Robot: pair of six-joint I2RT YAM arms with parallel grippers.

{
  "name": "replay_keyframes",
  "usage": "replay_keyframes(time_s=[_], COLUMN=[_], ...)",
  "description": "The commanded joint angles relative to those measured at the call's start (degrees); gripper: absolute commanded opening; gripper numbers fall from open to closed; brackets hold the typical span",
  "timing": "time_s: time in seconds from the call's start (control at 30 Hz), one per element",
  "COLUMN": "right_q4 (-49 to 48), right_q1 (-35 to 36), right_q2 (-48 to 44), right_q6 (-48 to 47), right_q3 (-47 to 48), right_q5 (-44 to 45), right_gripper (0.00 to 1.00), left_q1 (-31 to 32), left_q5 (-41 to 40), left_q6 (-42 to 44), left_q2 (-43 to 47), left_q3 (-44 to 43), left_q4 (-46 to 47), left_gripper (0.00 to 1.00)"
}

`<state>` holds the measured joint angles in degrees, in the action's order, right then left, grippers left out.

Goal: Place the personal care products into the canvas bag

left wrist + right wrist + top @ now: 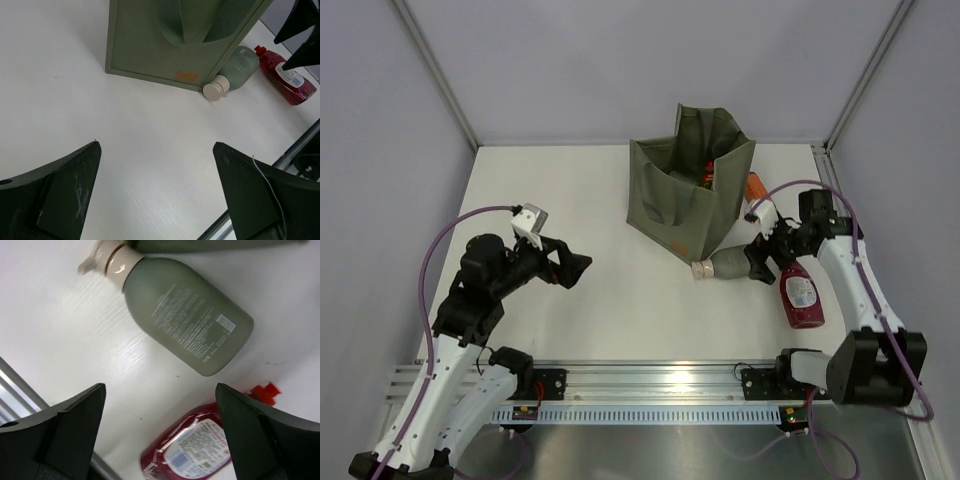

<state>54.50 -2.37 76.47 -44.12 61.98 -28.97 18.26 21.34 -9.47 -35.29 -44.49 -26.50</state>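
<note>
The olive-green canvas bag [685, 200] stands open at the back middle, with a dark red item [708, 175] inside; it shows in the left wrist view [150, 45] too. A grey-green bottle [728, 265] with a beige pump lies against the bag's front corner, also in both wrist views [240, 61] [187, 315]. A dark red bottle with a white label [801, 296] [200, 452] lies to its right. An orange bottle [756, 187] lies beside the bag's right wall. My right gripper [760, 262] [160, 386] is open, just above the grey-green bottle's base. My left gripper [576, 268] [156, 145] is open and empty, left of the bag.
A metal rail [650, 381] runs along the table's near edge. Grey walls close the table in at the back and both sides. The right arm's cable [790, 186] loops near the orange bottle.
</note>
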Motion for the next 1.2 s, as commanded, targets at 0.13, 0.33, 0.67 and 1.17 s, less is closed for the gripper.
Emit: replay_keyframes(time_s=[0.13,0.33,0.67,1.17], right_q4=[-2.5,-11.8,-26.9,-27.3], right_q1=[7.5,15.8,29.3,33.6], right_q2=[-12.2,-7.2,1.1,14.6], right_q6=[-40.6,-38.7,-35.6,-34.5], right_q3=[-11.6,-9.6,-14.7,-11.3], right_q5=[-1.4,2.4,10.8,17.5], right_gripper=[0.99,1.00,0.98,0.67], left_q1=[-0.1,-0.1,-0.1,-0.1], left_q5=[3.3,2.8,2.5,1.8], left_q6=[-0.3,-0.5,-0.5,-0.3], left_q2=[-0.5,-1.9,-2.7,-2.9], left_q3=[0.8,0.5,0.9,0.9], left_q4=[2.9,3.0,2.7,2.2], left_gripper=[0.99,0.99,0.99,0.99])
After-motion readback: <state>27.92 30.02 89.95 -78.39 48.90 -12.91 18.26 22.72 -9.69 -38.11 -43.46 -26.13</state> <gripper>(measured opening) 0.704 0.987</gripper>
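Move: The green pump bottle lies with its middle about 7 cm to the right hand's left, 2 cm ahead and 11 cm below; its pump head is some 11 cm left and 1 cm ahead. The canvas bag stands 12 cm ahead and 14 cm left, the red bottle lies 5 cm back and 11 cm right, and the orange bottle 17 cm ahead, 2 cm right. From the left hand the pump bottle is about 36 cm right, 5 cm ahead and 23 cm down. Open fingers come down astride the pump bottle's neck and start closing on it, still well short of shut. To get there the right hand first dips back 4 to 5 cm, then sweeps left along the bottle and forward again, some 11 cm left in all, and sinks about 11 cm beside the bag's front corner, rolling counter-clockwise about 60 degrees with the fingers still pointing steeply down. ##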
